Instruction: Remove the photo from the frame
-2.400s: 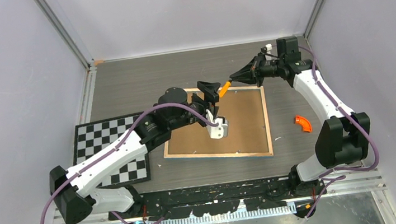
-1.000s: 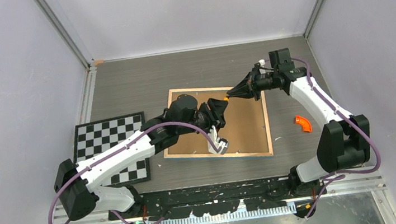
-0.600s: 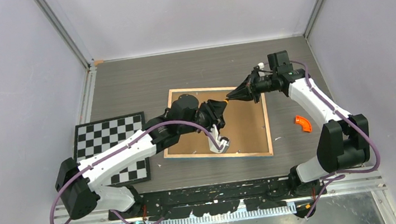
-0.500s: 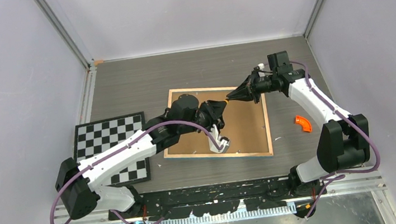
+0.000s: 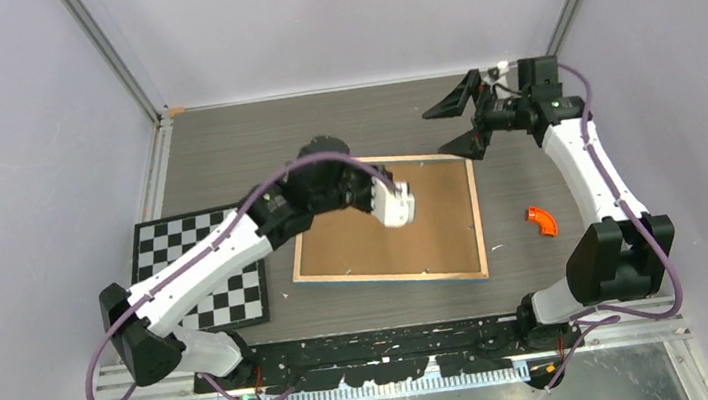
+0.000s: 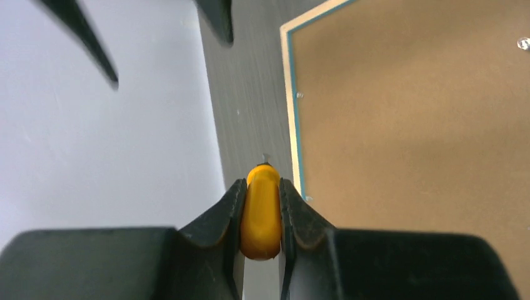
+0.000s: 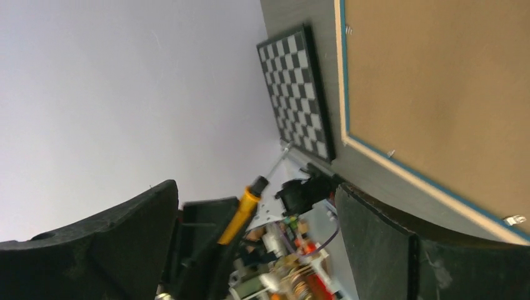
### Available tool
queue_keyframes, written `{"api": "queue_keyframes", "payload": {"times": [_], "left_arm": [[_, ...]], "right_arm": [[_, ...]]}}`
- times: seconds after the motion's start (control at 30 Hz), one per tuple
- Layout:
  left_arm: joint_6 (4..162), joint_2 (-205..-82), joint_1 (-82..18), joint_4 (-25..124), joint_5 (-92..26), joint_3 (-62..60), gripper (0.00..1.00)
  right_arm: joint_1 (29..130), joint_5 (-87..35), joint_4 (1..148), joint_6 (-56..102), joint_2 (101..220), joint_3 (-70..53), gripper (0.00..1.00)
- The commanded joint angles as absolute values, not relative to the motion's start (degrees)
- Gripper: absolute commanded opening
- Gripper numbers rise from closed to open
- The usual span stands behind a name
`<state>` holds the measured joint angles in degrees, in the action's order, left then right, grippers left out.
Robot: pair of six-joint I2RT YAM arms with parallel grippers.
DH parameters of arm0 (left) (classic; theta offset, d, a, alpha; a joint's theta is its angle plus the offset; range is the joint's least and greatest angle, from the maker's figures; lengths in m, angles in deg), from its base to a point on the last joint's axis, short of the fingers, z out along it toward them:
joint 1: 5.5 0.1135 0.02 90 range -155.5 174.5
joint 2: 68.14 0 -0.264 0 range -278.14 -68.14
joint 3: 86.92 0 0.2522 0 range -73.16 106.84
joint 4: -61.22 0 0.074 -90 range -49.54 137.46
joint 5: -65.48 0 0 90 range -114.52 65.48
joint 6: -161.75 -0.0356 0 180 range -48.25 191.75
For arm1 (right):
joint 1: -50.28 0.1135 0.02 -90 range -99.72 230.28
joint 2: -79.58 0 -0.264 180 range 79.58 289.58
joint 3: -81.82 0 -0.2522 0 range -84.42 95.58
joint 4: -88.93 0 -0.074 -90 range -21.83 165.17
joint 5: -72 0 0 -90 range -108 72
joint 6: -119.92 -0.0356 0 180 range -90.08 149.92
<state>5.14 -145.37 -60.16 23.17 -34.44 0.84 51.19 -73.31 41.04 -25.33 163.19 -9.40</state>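
Observation:
The frame [image 5: 434,226] lies face down on the table, its brown fibreboard back up, and a thin blue border [image 6: 295,125] shows along its edge. The photo is hidden under that back. My left gripper [image 6: 262,185] is shut on the yellow-orange handle of a small screwdriver-like tool [image 6: 261,215]. The right wrist view shows the tool [image 7: 240,215] from the side, metal tip up. In the top view the left wrist [image 5: 393,204] hovers over the frame's far part. My right gripper [image 5: 454,124] stands wide open beyond the frame's far right corner, holding nothing.
A black-and-white checkerboard [image 5: 199,268] lies left of the frame, partly under the left arm. A small orange curved piece [image 5: 540,221] sits on the table right of the frame. Small metal tabs [image 6: 522,43] dot the frame's back. Grey walls close in on three sides.
The right gripper has let go of the tool and opened wide. The left gripper has closed on the tool's handle, and its wrist has turned.

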Motion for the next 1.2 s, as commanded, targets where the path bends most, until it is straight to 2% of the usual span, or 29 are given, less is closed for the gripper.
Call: {"api": "queue_keyframes", "payload": {"times": [0.0, 0.2, 0.37, 0.73, 0.93, 1.17], "left_arm": [[29.80, -148.66, -53.55, 10.16, -31.87, 12.36, 0.00], [55.88, -155.24, -40.46, -0.12, -35.98, 22.39, 0.00], [65.07, -158.07, -29.66, -4.40, -45.47, 23.28, 0.00], [57.87, -158.14, -27.92, 6.14, -40.37, 9.69, 0.00], [54.13, -160.94, -27.94, 11.66, -40.78, 8.29, 0.00], [45.76, -163.24, -27.92, 11.45, -41.09, 8.41, 0.00]], "right_arm": [[48.89, -67.65, 29.04, -6.64, 163.29, 0.21, 1.00], [48.41, -60.29, 21.66, 9.35, 162.42, 2.59, 1.00], [48.43, -55.13, 13.74, 24.00, 163.49, 0.36, 1.00], [48.39, -49.57, 9.32, 33.65, 168.22, -10.20, 1.00], [48.26, -41.86, 11.60, 34.79, 169.74, -13.38, 1.00], [48.39, -44.04, 12.31, 34.97, 171.73, -12.89, 0.96]]}}
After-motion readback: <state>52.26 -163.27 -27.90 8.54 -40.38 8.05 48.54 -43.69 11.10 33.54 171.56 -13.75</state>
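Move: From the left hand, still gripping the screwdriver, the clip on the frame's left edge lies about 14 cm ahead, 15 cm left and 25 cm below; the frame's far-left corner is some 8 cm beyond that clip. The middle of the frame's right edge sits roughly 4 cm back, 9 cm right and 26 cm below the right hand, with the orange elbow about 12 cm to the right of that edge and 2 cm nearer. Left swings screwdriver about 15 cm left, down, forward towards clip; open right hand sinks towards frame's right edge. ##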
